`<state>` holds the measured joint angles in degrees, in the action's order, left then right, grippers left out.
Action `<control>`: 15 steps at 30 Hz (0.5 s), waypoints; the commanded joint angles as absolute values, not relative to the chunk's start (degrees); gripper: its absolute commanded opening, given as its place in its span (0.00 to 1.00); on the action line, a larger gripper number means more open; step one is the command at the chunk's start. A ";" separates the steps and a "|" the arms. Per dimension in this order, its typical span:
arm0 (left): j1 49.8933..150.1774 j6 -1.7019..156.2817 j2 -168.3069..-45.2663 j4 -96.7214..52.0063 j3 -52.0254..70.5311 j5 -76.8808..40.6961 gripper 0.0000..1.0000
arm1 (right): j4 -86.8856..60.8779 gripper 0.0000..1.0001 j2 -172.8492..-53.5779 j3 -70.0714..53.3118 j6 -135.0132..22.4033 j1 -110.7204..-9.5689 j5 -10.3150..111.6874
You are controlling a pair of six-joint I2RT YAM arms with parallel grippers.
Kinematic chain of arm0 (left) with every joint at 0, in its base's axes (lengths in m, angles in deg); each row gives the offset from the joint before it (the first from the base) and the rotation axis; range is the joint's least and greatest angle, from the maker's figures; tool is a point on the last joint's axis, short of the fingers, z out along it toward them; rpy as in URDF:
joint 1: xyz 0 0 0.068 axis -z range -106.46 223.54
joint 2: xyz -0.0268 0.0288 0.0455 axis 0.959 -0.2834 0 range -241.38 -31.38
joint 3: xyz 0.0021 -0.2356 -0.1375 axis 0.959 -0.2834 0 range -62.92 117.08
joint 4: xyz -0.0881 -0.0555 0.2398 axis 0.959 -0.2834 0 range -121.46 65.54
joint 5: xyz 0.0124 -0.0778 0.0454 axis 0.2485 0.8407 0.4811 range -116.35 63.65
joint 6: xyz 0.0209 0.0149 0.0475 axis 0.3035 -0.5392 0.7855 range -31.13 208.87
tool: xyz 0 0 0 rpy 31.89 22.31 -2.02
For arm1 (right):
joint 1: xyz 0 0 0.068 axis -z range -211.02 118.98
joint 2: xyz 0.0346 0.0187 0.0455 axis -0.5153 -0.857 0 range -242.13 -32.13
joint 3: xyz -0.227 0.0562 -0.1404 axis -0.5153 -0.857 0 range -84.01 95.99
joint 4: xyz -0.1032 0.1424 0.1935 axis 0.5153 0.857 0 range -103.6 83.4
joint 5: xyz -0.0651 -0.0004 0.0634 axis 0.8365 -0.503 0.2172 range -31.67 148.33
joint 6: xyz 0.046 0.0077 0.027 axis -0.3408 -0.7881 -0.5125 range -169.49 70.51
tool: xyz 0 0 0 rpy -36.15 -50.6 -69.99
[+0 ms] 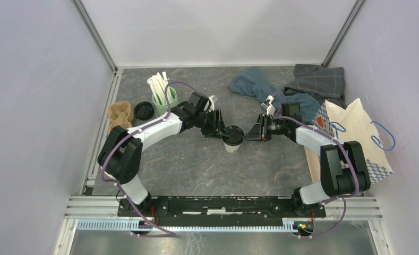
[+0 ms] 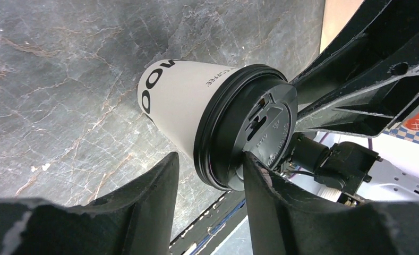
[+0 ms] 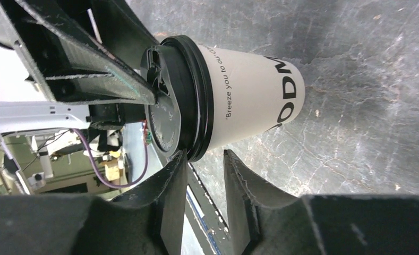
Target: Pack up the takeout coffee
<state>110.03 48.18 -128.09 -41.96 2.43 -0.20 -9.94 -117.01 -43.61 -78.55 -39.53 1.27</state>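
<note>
The takeout coffee (image 1: 232,140), a white paper cup with a black lid, stands upright at the table's middle. My left gripper (image 1: 223,133) reaches it from the left and my right gripper (image 1: 253,134) from the right, both at lid height. In the left wrist view the cup (image 2: 180,101) shows with the left gripper (image 2: 210,159) open astride the lid rim: one fingertip (image 2: 252,164) rests on the lid top, the other stands off the cup. In the right wrist view the right gripper (image 3: 204,155) straddles the rim of the cup (image 3: 249,101) with a narrow gap, open.
A mint-green mug of white sticks (image 1: 162,98), a loose black lid (image 1: 143,110) and a brown cardboard cup carrier (image 1: 120,114) stand at the back left. Blue cloth (image 1: 252,84) and grey cloth (image 1: 318,78) lie at the back right. A paper bag (image 1: 356,133) sits at the right.
</note>
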 commanded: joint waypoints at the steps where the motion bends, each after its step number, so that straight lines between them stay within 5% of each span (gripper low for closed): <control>1: 110.45 49.85 -127.47 -48.22 5.82 -4.12 0.56 | -2.81 0.38 -116.26 -38.25 -74.23 -39.93 8.19; 10: 110.49 50.43 -125.75 -51.40 10.82 -3.28 0.75 | 5.68 0.51 -114.64 -31.23 -69.02 -40.01 10.38; 15: 110.45 51.74 -122.87 -55.04 12.63 -5.59 0.82 | 16.45 0.85 -115.62 -22.81 -59.62 -42.88 18.67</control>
<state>110.05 48.77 -127.23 -51.42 9.07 -2.96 7.44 -116.47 -30.41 -68.93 -40.45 11.02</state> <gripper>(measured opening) 0.801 0.729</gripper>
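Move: Between the two hands stands the lidded coffee cup, its middle about 3 cm to the left hand's right, 1 cm back and some 5 cm below; from the right hand it is about 4 cm left, 1 cm forward and 5 cm down. The green stirrer holder stands roughly 22 cm left and 14 cm ahead of the left hand, the blue cloth roughly 23 cm ahead and 9 cm right of the right hand, both lower. Backing off the lid rim, both hands let the cup be: the right goes about 3 cm forward and nearly as far up, easing slightly right, its fingers dipping some 10 degrees as they spread wide, while the left rises some 2.5 cm almost straight up and opens wider. The fingertips of both come free of the lid. ##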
